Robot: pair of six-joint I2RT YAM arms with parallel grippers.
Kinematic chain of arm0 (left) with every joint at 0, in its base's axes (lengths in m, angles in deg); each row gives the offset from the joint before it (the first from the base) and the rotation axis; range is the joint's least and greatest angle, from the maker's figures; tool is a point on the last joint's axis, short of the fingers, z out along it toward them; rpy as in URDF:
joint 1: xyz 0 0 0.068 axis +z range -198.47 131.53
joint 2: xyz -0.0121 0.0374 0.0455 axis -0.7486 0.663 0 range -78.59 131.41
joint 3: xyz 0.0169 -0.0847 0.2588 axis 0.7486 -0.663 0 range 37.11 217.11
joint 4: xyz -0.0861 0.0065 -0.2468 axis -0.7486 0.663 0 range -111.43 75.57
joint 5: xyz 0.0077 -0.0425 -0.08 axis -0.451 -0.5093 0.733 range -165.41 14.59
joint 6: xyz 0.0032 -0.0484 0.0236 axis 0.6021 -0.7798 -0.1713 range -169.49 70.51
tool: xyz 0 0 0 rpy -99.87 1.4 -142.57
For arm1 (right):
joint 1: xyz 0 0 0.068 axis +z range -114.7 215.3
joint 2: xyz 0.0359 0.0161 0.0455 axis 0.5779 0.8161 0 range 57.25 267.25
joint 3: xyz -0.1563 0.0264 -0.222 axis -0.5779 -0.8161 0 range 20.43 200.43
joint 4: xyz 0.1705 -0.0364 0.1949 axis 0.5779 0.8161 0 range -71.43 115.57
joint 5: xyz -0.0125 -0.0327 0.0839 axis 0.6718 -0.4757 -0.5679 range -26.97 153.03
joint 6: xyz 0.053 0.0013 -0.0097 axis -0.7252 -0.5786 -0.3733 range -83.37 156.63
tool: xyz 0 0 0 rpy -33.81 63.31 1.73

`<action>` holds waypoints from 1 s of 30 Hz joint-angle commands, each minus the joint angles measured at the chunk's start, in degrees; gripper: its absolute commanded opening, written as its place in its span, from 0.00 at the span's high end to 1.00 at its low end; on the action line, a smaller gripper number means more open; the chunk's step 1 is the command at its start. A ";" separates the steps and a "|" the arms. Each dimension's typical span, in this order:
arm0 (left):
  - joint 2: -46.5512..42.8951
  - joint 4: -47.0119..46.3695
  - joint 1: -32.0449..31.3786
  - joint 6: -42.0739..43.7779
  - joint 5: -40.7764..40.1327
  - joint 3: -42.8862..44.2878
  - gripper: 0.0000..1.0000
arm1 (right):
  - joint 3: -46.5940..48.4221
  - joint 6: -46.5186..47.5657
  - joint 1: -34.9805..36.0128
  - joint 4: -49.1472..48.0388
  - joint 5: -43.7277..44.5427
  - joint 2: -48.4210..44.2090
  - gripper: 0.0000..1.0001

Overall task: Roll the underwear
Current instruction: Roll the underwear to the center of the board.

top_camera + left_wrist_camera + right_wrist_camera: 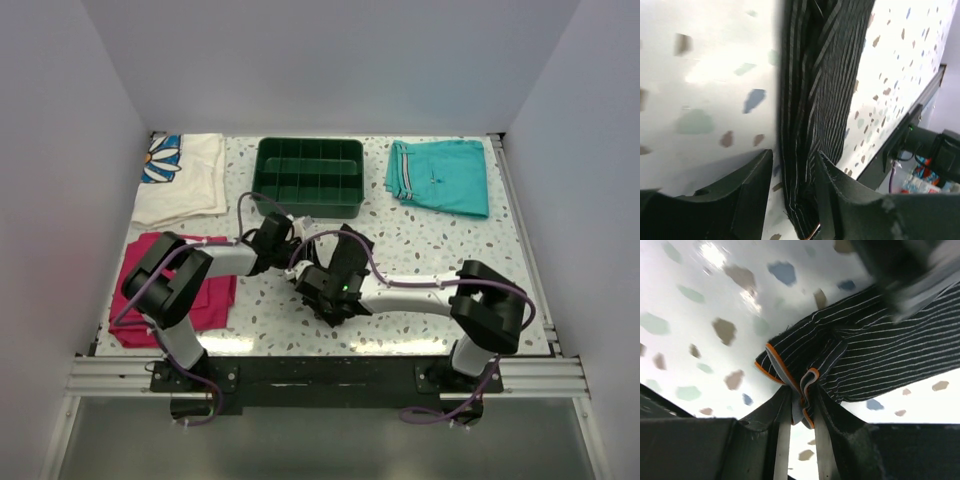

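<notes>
The underwear (875, 355) is black, finely striped fabric bunched into a long narrow band on the speckled table. My right gripper (802, 407) is shut on its orange-edged hem (807, 377), which folds up between the fingers. In the left wrist view the underwear (815, 90) runs lengthwise between the jaws of my left gripper (792, 192). Those jaws stand open, the right finger (832, 195) against the cloth and the left finger (752, 187) a little apart from it. From above, both grippers (293, 262) (318, 292) meet at the table's middle and hide most of the garment.
A green divided tray (310, 150) stands at the back centre. Teal shorts (440, 175) lie at the back right. A white flowered cloth (180, 180) lies at the back left, and a magenta folded cloth (215, 300) under the left arm. The table's metal front rail (920, 100) is close.
</notes>
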 commanded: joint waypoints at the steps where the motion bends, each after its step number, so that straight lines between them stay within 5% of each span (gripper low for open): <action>1: 0.17 10.12 2.89 5.81 -11.32 -1.27 0.53 | 4.61 -3.74 0.15 -1.80 -4.23 2.78 0.65; 9: 0.34 9.32 2.98 6.69 -8.33 -4.33 0.51 | 4.62 -6.20 0.15 -2.33 -1.00 -0.28 0.29; 25: -1.25 5.64 -0.27 6.70 -1.65 -11.81 0.50 | -1.62 -3.03 0.06 1.90 7.10 -12.33 0.26; 30: 0.52 3.26 -2.20 5.82 -2.08 -12.34 0.57 | -3.11 -3.21 0.06 0.76 4.83 -12.87 0.26</action>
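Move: The right fingers hold the waistband end of the folded underwear strip, practically at their hand point. That end lies some 9 cm back and 4 cm right of the left hand. The strip's far end is about 8 cm ahead and 10 cm right of the left hand. From that hand too, the green box's middle is roughly 22 cm ahead, about straight out, and the pink cloth's about 31 cm left and 4 cm back. Leftward first, low over the board: the right hand carries the waistband end about 3 cm and opens to let go, then rises some 7 cm and comes away to the right, sinking a little at the end. The left, still half open around the strip, goes 2 cm forward-left, then back about 4 cm along the strip towards the waistband. ##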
